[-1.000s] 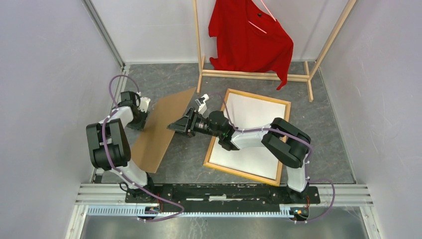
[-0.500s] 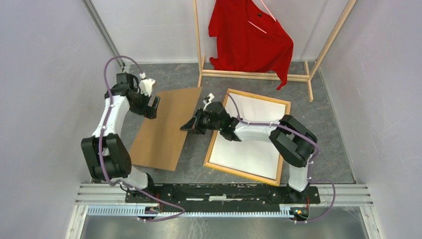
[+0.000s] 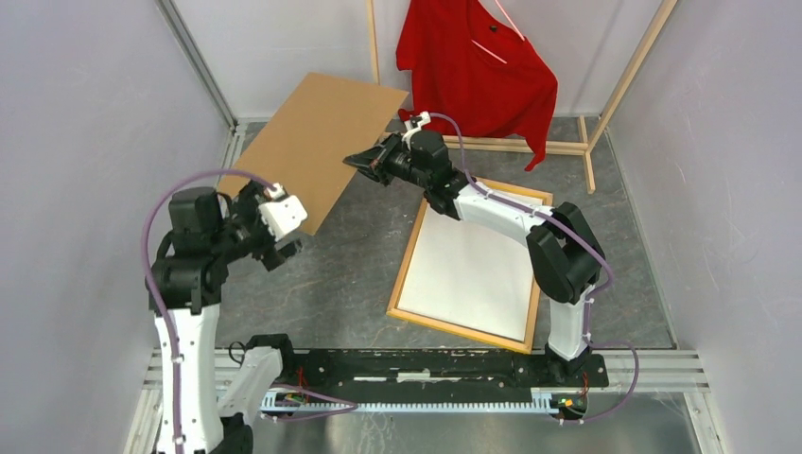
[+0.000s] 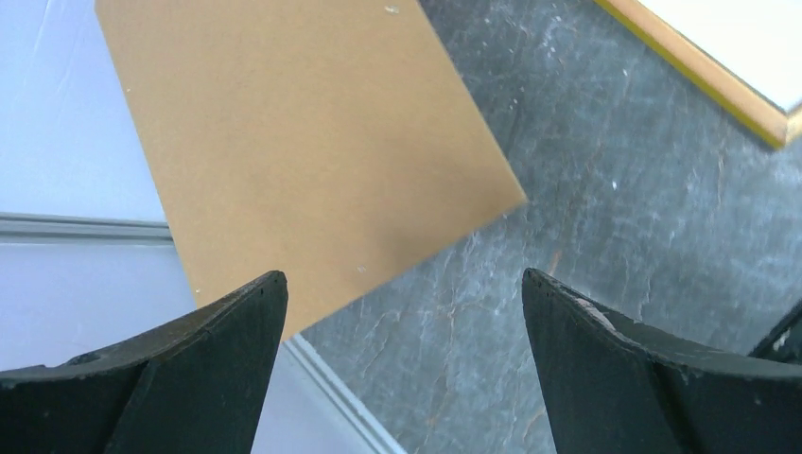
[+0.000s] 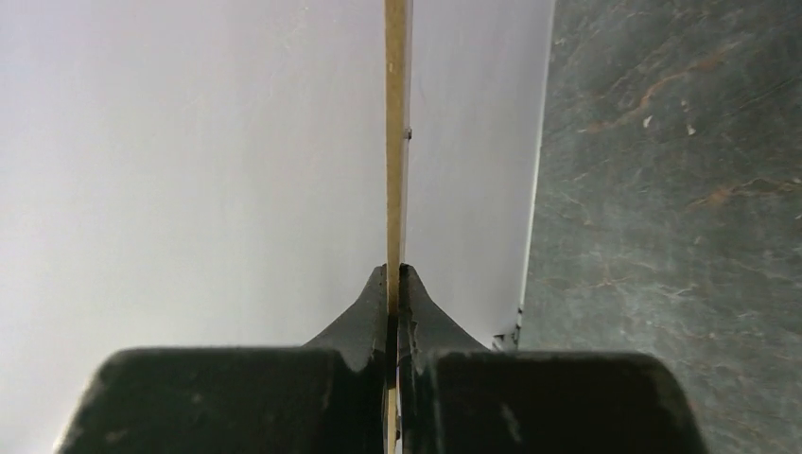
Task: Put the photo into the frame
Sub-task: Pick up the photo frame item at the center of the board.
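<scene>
The frame [image 3: 403, 274] lies back-up on the grey floor, right of centre; its yellow edge [image 4: 705, 71] shows in the left wrist view. The photo [image 3: 473, 270] rests inside it, white side up. My right gripper [image 3: 364, 161] is shut on the edge of the brown backing board [image 3: 317, 142] and holds it tilted in the air at the back left. In the right wrist view the board's thin edge [image 5: 397, 142] runs between the closed right gripper [image 5: 394, 274]. My left gripper [image 3: 288, 232] hangs open and empty higher than the board's lower edge, apart from it, left gripper [image 4: 405, 284] over bare floor.
A wooden clothes rack [image 3: 492, 144] with a red shirt [image 3: 478, 66] stands at the back, just behind the frame. Pale walls close in left and right. A metal rail [image 3: 426, 364] carries both arm bases at the near edge.
The right gripper shut on the board and lifted it from the floor up toward the back left. The left gripper opened wider and rose.
</scene>
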Tool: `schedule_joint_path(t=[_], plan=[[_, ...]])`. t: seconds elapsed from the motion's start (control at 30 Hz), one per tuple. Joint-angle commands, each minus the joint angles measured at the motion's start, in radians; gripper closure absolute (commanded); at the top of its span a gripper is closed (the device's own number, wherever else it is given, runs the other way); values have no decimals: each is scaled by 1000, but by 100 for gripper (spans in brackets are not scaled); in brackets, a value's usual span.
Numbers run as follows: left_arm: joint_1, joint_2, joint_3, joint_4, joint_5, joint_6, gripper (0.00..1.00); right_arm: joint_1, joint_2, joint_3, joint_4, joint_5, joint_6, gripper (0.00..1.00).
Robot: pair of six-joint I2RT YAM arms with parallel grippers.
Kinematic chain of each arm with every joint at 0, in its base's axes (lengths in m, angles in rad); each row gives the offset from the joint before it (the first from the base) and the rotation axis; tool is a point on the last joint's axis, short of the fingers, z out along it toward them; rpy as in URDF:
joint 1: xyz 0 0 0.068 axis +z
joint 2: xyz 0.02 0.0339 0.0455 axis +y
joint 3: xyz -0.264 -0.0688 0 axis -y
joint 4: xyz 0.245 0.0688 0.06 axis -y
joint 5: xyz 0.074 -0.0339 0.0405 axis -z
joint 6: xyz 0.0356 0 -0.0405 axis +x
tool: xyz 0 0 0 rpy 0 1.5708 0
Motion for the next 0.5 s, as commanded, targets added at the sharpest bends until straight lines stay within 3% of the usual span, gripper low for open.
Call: schedule_joint_path(t=[0.0, 0.07, 0.27, 0.47], plan=[[2, -61, 4, -193, 12, 281, 0, 7, -14, 14, 191, -69, 122, 100], [2, -138, -37, -196, -11, 374, 0, 6, -32, -9, 208, -81, 137, 100], [2, -429, -319, 27, -96, 631, 0, 7, -92, -124, 310, -115, 203, 100], [2, -576, -500, 306, -88, 685, 5, 7, -136, -202, 385, -177, 240, 100]])
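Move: The brown back panel hangs in the air, pinched at its right edge: its middle lies about 4 cm ahead and 8 cm left of the right hand, roughly 16 cm ahead, 7 cm right and 6 cm below the empty left hand. The frame with the white sheet lies on the table, some 17 cm back and 24 cm right of the right hand, 27 cm down; the rack's left foot is about 10 cm ahead and 5 cm right, as low. The back panel stays pinched in the shut right fingers, which carry it about 3 cm back and 3 cm down, dipping its far end some 10 degrees. The open left hand, touching nothing, pulls back about 5 cm, then mostly sinks nearly as far behind the panel's near edge, rolling about 35 degrees so its left side rises. ##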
